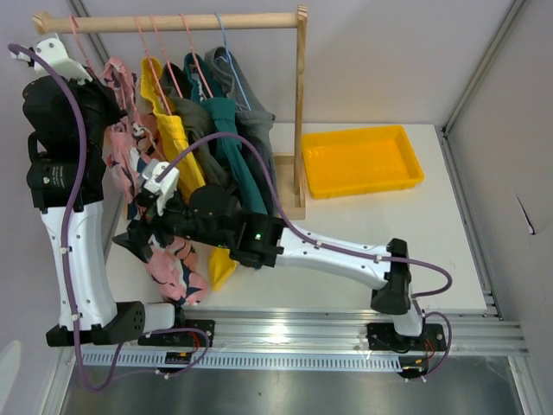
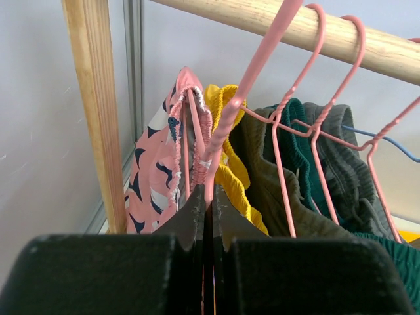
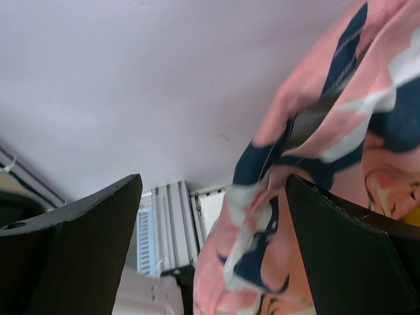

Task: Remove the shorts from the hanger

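Several shorts hang from hangers on a wooden rod [image 1: 173, 21]: pink patterned shorts [image 1: 123, 151] at the left, then yellow [image 1: 173, 138], olive [image 1: 194, 117], teal [image 1: 232, 143] and grey [image 1: 251, 108]. My left gripper [image 2: 210, 195] is shut on the wire neck of the pink hanger [image 2: 252, 72], just above the pink shorts' waistband [image 2: 190, 125], which is looped on that hanger. In the top view the left gripper [image 1: 98, 79] is high at the rack's left end. My right gripper [image 3: 213, 190] is open wide; the pink shorts' cloth [image 3: 315, 151] hangs between its fingers, against the right one. From above it [image 1: 143, 232] sits low beside that cloth.
A yellow tray [image 1: 406, 169] lies on the table right of the rack. The rack's wooden post [image 1: 301, 112] stands between tray and clothes. Another post [image 2: 98, 111] and a grey wall are close on the left. An aluminium rail [image 1: 302, 333] runs along the near edge.
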`<state>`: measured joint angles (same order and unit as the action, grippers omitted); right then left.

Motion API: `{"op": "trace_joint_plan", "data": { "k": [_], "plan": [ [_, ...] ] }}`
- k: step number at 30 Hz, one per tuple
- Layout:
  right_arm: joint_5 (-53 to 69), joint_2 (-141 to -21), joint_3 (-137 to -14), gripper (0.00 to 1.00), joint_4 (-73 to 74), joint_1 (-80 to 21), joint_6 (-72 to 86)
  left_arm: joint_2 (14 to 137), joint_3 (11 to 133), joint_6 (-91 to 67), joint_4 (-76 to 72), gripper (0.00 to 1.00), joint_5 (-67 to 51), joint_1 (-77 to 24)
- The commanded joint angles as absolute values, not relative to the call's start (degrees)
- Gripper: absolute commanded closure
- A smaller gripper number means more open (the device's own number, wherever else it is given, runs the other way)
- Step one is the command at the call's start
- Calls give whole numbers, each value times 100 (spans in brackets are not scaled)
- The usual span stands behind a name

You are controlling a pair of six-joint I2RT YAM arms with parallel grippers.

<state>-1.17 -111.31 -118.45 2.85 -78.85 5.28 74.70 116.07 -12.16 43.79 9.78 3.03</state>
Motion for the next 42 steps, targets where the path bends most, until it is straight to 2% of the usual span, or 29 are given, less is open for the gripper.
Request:
{"op": "trace_joint_plan", "data": {
  "k": [1,3,5,6,7,8,11,12,13,17,23,29,32,36,38,42],
  "plan": [
    [-333,-11557,-12673,1,141,-7858,378,7155,11505,-1345,3990,100,791,246],
    [-456,-11767,-12779,2,71,-7840,378,7093,11470,-1354,3973,100,774,255],
    [-579,-11821,-12744,10,-237,-7787,360,7032,11435,-1362,3973,100,747,246],
    [-615,-11865,-12709,32,-272,-7787,369,7023,11408,-1380,3964,100,730,246],
    [-650,-11865,-12674,46,-299,-7778,378,6996,11391,-1380,3955,100,721,246],
    [-685,-11857,-12639,64,-308,-7778,378,6987,11382,-1371,3955,100,729,255],
    [-721,-11716,-12367,85,-299,-7805,404,6996,11443,-1389,3973,100,738,255],
    [-773,-11655,-12253,97,-299,-7866,396,6987,11469,-1415,3973,100,730,255],
    [-852,-11480,-11974,100,-325,-7910,404,6996,11487,-1424,3981,100,721,246],
    [-1063,-10936,-11078,100,-571,-8156,474,6987,11505,-1406,3964,100,834,246],
    [-1941,-10048,-9618,100,-773,-9183,256,7198,11847,-1275,3972,100,1151,255],
    [-2733,-9633,-8869,100,-817,-9949,500,7672,12550,-1213,4113,100,1327,255],
    [-2803,-9501,-8535,100,-1054,-9949,659,7673,12542,-1274,4175,100,1240,255],
    [-2874,-9589,-8622,100,-1213,-9730,335,7322,11877,-1371,4262,100,1090,220],
    [-2752,-9729,-8876,100,-1222,-9502,133,7112,11769,-1554,4542,100,959,211],
    [-1928,-10150,-9771,100,-880,-8529,26,6610,10734,-1854,4903,100,502,202]
  ]
}}
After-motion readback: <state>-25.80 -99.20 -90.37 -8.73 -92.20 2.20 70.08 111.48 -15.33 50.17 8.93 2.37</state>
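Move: The near edge of the pink patterned shorts lies only about 3 cm ahead of my right hand, 3 cm to its left and a touch below, between my wide-open fingers. The yellow shorts hang some 9 cm to the hand's right and 8 cm ahead, roughly 5 cm lower. From my left hand, already shut on the pink hanger's neck, that same pink edge is about 17 cm back, 1 cm right and 12 cm down. I slip my right hand about 3 cm left and forward onto the pink shorts and snap its fingers shut, pinching the near edge. Then I tug the cloth away from the hanger, about 14 cm back with some rightward and downward pull, before easing roughly 5 cm forward again. My left hand keeps the hanger's neck gripped and dips about 4 cm at the end. ##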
